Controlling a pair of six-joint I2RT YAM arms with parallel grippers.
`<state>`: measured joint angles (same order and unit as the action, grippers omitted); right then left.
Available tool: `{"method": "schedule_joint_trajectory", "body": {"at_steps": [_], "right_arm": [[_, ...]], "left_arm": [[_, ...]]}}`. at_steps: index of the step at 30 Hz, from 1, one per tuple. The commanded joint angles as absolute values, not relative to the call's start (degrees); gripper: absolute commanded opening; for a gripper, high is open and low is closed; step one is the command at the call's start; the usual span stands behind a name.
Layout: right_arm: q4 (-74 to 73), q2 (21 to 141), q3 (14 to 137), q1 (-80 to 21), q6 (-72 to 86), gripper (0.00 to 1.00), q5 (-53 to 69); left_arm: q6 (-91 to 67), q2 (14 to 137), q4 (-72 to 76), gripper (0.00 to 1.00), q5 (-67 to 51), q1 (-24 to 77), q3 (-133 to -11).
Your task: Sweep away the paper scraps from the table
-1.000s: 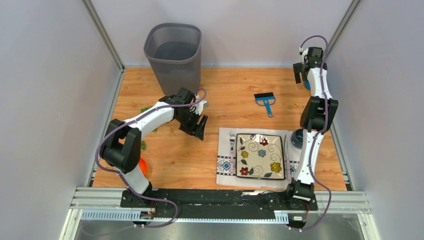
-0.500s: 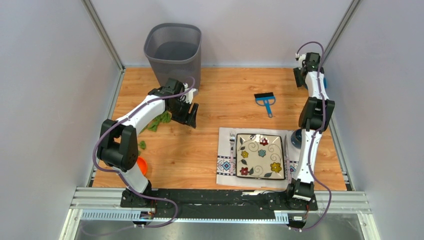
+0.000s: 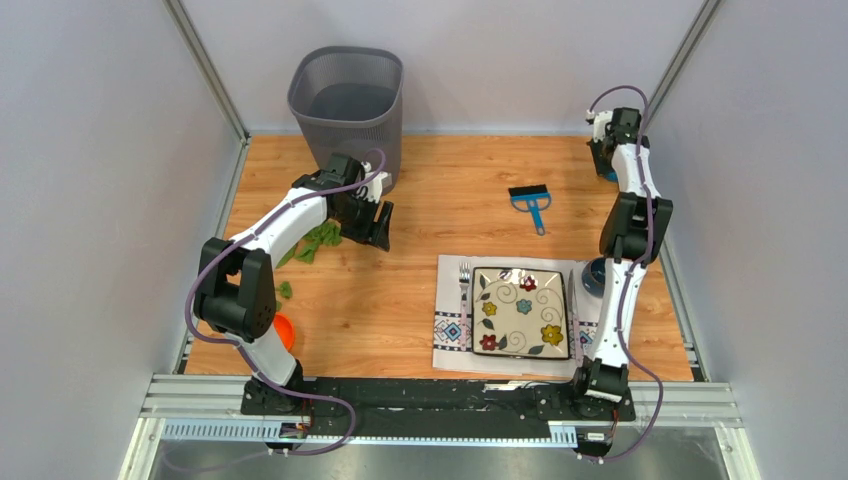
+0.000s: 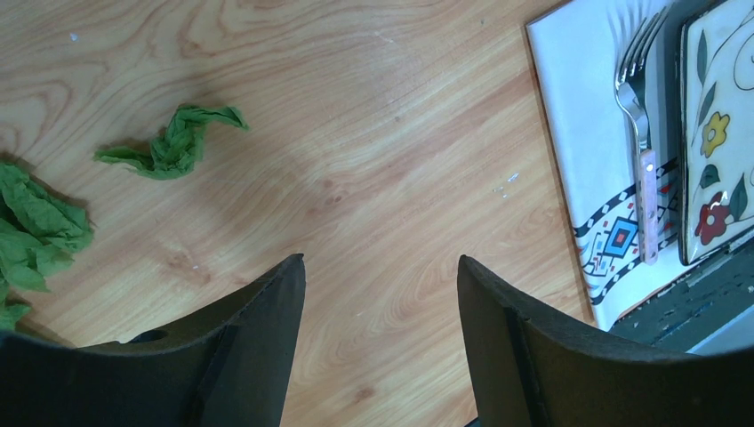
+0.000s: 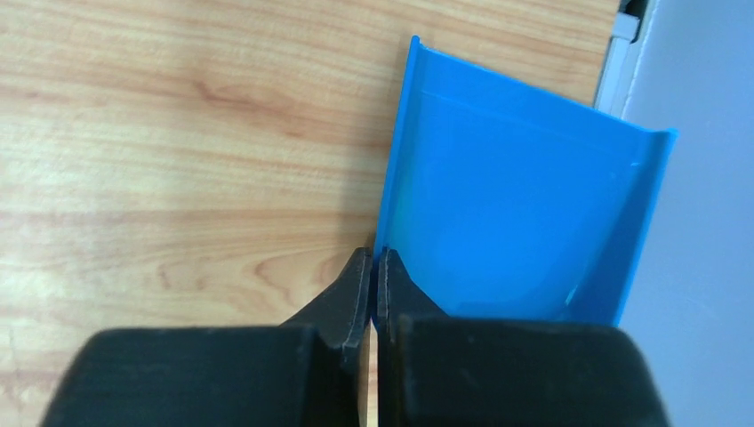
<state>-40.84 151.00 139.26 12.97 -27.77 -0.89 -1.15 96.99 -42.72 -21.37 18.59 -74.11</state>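
Observation:
Green paper scraps (image 3: 315, 240) lie in a loose cluster on the wooden table (image 3: 440, 215) left of centre, with one more bit (image 3: 285, 290) nearer the left rail. In the left wrist view a twisted scrap (image 4: 169, 142) and a bigger clump (image 4: 31, 227) lie left of my fingers. My left gripper (image 3: 378, 225) (image 4: 381, 262) is open and empty, just right of the cluster. My right gripper (image 3: 603, 160) (image 5: 374, 253) is at the far right corner, shut on the left side wall of a blue dustpan (image 5: 516, 213).
A grey mesh bin (image 3: 347, 110) stands at the back left. A blue hand brush (image 3: 530, 203) lies right of centre. A white patterned placemat (image 3: 452, 335) holds a flowered plate (image 3: 520, 312) and fork (image 3: 464, 280). An orange bowl (image 3: 285, 330) sits near left, a blue bowl (image 3: 594, 275) near right.
My left gripper has swung left and away from me, from mid-table to beside the green cluster near the bin. My right wrist has shifted slightly at the far right corner.

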Motion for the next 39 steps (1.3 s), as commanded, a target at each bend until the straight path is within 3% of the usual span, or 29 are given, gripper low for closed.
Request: {"method": "schedule_joint_trajectory", "body": {"at_steps": [1,6,14,18,22,31,36,39], "right_arm": [[-39.4,144.8,134.7,11.2,-31.8,0.0,1.7],[-32.2,136.6,131.2,6.8,-32.6,0.0,-7.1],[-32.3,123.2,128.9,-4.3,-29.5,0.0,-13.8],[-33.1,113.9,118.0,-13.1,-21.9,0.0,-13.6],[-28.0,103.4,99.3,-23.1,-11.4,0.0,-7.3],[-34.6,102.1,93.3,-45.1,-0.4,0.0,-18.1],[-28.6,103.5,88.2,-50.8,11.6,0.0,-9.5],[-29.3,108.6,91.0,-51.4,18.5,0.0,-7.7]], "left_arm": [[-1.4,95.5,-41.5,0.71,-22.1,18.1,-75.1],[-0.3,93.3,-41.3,0.72,-22.2,17.5,-74.5],[1.8,87.2,-40.0,0.73,-23.6,14.5,-70.7],[2.9,83.4,-39.7,0.74,-25.0,12.2,-67.9],[5.2,79.1,-39.9,0.75,-25.9,9.5,-65.0],[7.7,74.3,-39.6,0.75,-25.8,3.0,-58.7],[7.7,72.9,-37.6,0.75,-25.2,1.0,-56.2],[7.3,72.7,-37.4,0.75,-25.0,0.6,-55.9]]}}
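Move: The right hand has the dustpan pinched by its side wall; the small scrap lies about 60 cm to its left and 20 cm back, with the scrap heap 72 cm left, 18 cm back. The brush stands some 18 cm left, 8 cm back. From the open left hand, the scrap heap is about 17 cm left, 7 cm ahead and 9 cm below; the small scrap 4 cm left, 6 cm ahead. Right hand lifts and swings the dustpan 50 cm left, 30 back towards scraps; left hand moves 10 left. ##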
